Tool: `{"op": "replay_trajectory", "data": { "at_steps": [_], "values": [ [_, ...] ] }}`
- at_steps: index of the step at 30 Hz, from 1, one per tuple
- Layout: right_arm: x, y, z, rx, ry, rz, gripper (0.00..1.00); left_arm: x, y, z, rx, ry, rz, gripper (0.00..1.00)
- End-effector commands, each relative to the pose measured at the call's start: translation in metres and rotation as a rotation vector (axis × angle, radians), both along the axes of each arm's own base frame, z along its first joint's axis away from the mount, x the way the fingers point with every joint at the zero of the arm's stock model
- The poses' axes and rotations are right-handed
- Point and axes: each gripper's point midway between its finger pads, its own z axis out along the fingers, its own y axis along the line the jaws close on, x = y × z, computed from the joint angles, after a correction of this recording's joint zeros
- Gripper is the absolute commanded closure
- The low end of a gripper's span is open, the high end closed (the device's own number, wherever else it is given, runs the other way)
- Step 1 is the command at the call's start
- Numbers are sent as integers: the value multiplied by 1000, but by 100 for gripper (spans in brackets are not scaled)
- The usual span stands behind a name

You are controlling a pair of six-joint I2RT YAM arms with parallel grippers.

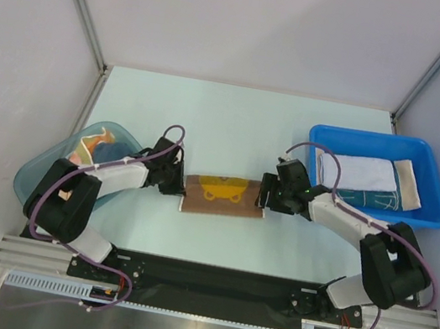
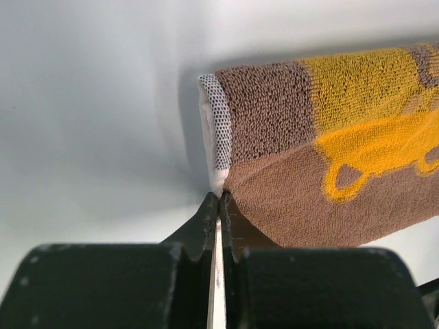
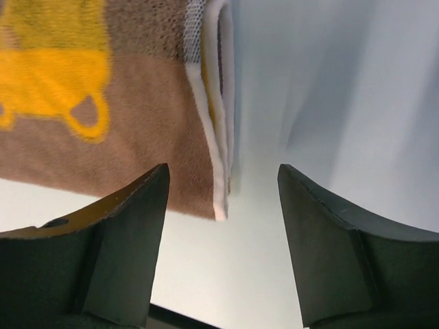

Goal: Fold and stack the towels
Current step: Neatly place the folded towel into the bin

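Note:
A folded brown towel (image 1: 223,196) with a yellow print lies flat in the middle of the table, between the two arms. My left gripper (image 1: 180,185) is at its left end. The left wrist view shows this gripper (image 2: 219,199) shut on the middle of the brown towel's left side (image 2: 295,185), pinching its white edge. My right gripper (image 1: 266,194) is at the right end. In the right wrist view it (image 3: 223,175) stands open, its fingers either side of the near right corner of the towel (image 3: 137,157), touching nothing.
A blue bin (image 1: 378,139) at the right holds folded towels, one white (image 1: 364,171) and one teal (image 1: 368,197). A translucent teal tub (image 1: 39,175) at the left holds an orange cloth (image 1: 91,146). Grey walls close the table in.

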Motion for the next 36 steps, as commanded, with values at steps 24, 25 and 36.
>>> {"op": "replay_trajectory", "data": {
  "at_steps": [24,25,36],
  "values": [
    [7,44,-23,10,33,142,100,-25,14,-12,-7,29,69,97],
    [11,43,-15,-3,8,137,100,-23,14,-9,-4,21,69,96],
    [41,2,74,-225,-105,136,100,35,31,72,47,-145,91,50]
  ]
}}
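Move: The right hand hovers open over the folded towel's right edge; the towel's middle lies about 12 cm to its left, 2 cm ahead and 3 cm lower. The blue bin's middle is some 24 cm to this hand's right and 10 cm farther out. The left hand already pinches the towel's left edge, with the towel's middle about 10 cm to its right, roughly level ahead and in height. The right fingers shut on the folded towel's right edge after easing about 4 cm left, slightly forward and down, then lift it some 7 cm while carrying it a little forward. The left hand keeps its pinch on the opposite edge, almost still, until the right has closed, then opens, lets go and rises about 4 cm, drifting forward and left away from the towel. ##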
